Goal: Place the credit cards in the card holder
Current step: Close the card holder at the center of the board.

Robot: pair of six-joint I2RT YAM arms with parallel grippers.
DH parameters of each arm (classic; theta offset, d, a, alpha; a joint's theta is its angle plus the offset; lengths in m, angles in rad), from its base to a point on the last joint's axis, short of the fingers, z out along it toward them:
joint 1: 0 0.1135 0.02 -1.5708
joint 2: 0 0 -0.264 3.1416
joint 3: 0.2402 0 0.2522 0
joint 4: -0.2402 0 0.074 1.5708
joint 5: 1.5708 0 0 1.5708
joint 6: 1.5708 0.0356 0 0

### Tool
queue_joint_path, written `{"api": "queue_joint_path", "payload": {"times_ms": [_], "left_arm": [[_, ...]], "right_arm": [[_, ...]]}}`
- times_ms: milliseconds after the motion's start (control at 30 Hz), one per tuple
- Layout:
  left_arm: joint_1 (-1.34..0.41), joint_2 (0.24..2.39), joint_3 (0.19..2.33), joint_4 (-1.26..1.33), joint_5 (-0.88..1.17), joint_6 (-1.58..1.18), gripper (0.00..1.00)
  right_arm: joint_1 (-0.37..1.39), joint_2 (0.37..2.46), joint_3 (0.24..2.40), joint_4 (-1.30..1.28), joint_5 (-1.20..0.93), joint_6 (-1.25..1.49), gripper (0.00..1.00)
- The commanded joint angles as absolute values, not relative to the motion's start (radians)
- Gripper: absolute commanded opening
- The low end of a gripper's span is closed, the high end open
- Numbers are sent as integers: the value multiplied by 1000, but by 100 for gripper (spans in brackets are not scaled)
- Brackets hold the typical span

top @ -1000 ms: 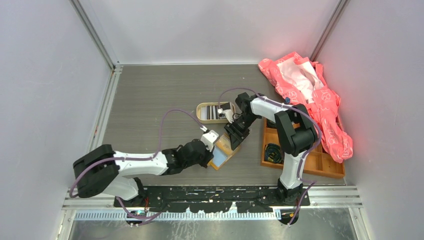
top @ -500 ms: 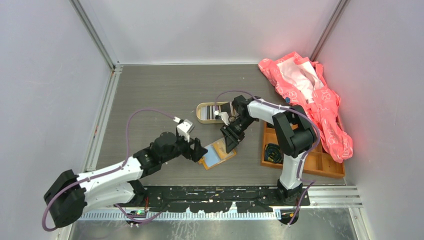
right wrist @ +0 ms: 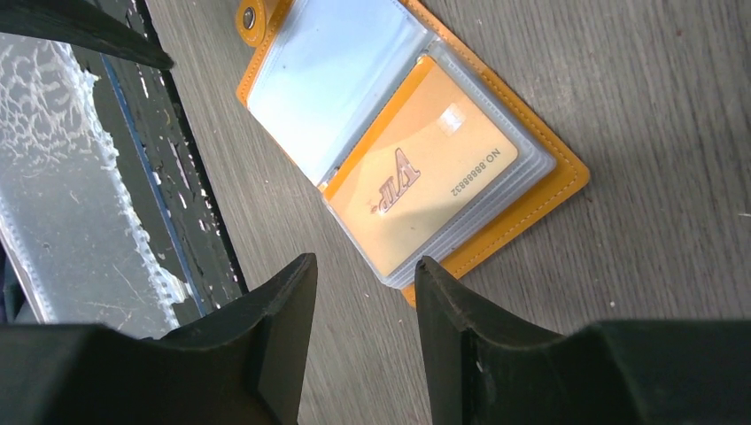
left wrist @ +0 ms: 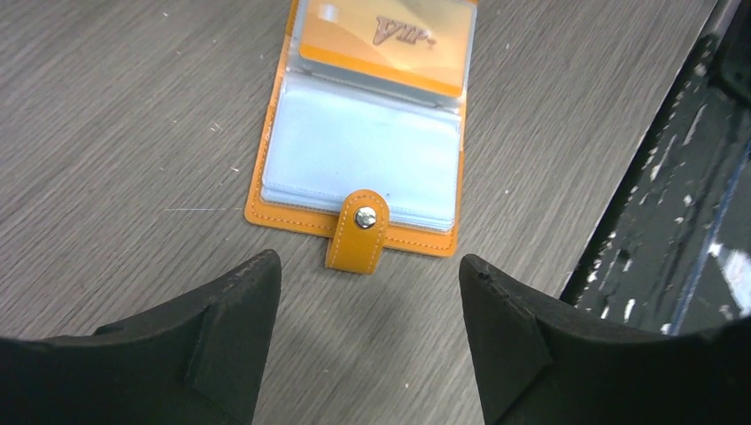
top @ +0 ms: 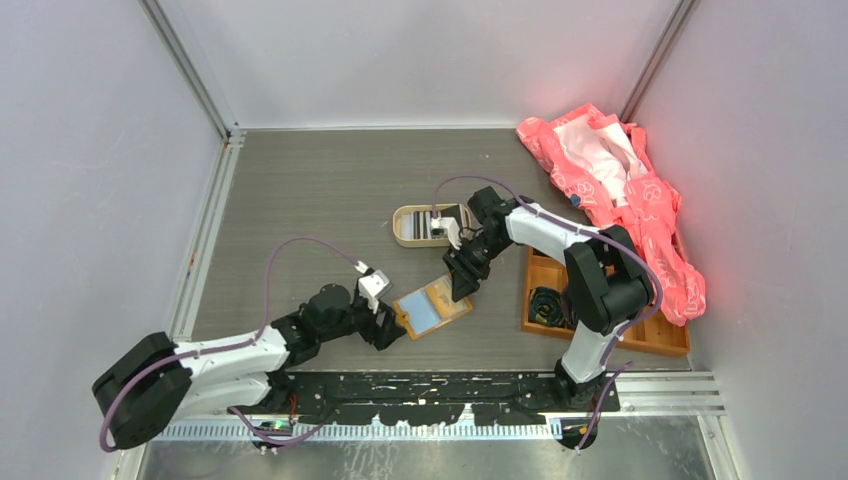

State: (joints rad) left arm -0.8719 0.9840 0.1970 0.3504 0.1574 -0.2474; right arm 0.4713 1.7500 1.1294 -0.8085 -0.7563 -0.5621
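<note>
The orange card holder lies open and flat on the table, its pale blue sleeves up and its snap tab pointing at my left gripper. A gold credit card marked VIP sits inside one clear sleeve. My left gripper stands open just short of the tab, with only bare table between its fingers. My right gripper hangs open over the holder's far end, one fingertip next to the sleeve's corner, and holds nothing.
An oval beige tin with dark striped contents stands behind the holder. An orange wooden tray and a pink cloth are at the right. The black rail runs along the near edge.
My left gripper has opened, let go of the card holder and drawn back toward the near left. The holder now lies flat and open. My right gripper has shifted only slightly.
</note>
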Motion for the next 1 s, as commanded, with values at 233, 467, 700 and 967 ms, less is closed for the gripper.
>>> {"api": "queue_joint_path", "payload": {"times_ms": [233, 467, 700, 967], "left_arm": [[-873, 1230, 262, 611, 242, -164, 57], [-873, 1257, 310, 550, 237, -162, 10], [-873, 1100, 353, 425, 230, -122, 0], [-873, 1063, 397, 465, 285, -96, 0]], "right_arm": [[480, 1740, 1147, -803, -749, -594, 50], [480, 1739, 1152, -797, -706, -579, 50], [481, 1755, 1179, -744, -437, -442, 45], [537, 1827, 1214, -754, -356, -368, 25]]}}
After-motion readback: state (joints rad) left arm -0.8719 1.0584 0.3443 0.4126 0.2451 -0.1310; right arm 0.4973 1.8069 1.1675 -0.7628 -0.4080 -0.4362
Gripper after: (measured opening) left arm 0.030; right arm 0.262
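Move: The card holder lies open just past my left fingertips. Its strap is about 3 cm to their right, 1 cm farther forward and 4 cm below. Its middle is some 9 cm right and 4 cm forward, about 5 cm down, and the card box sits about 15 cm beyond that middle. From my right hand, the card holder's middle is roughly 6 cm left, 3 cm back and 5 cm below. I sink my left hand about 3 cm while easing right, shut its open fingers on the card holder's strap, then raise the pinched strap about 8 cm, still drifting right and a little forward. My right hand waits, then draws away from the holder, some 4 cm forward, 3 right and 3 down, rolling about 20 degrees and half closing on nothing. ##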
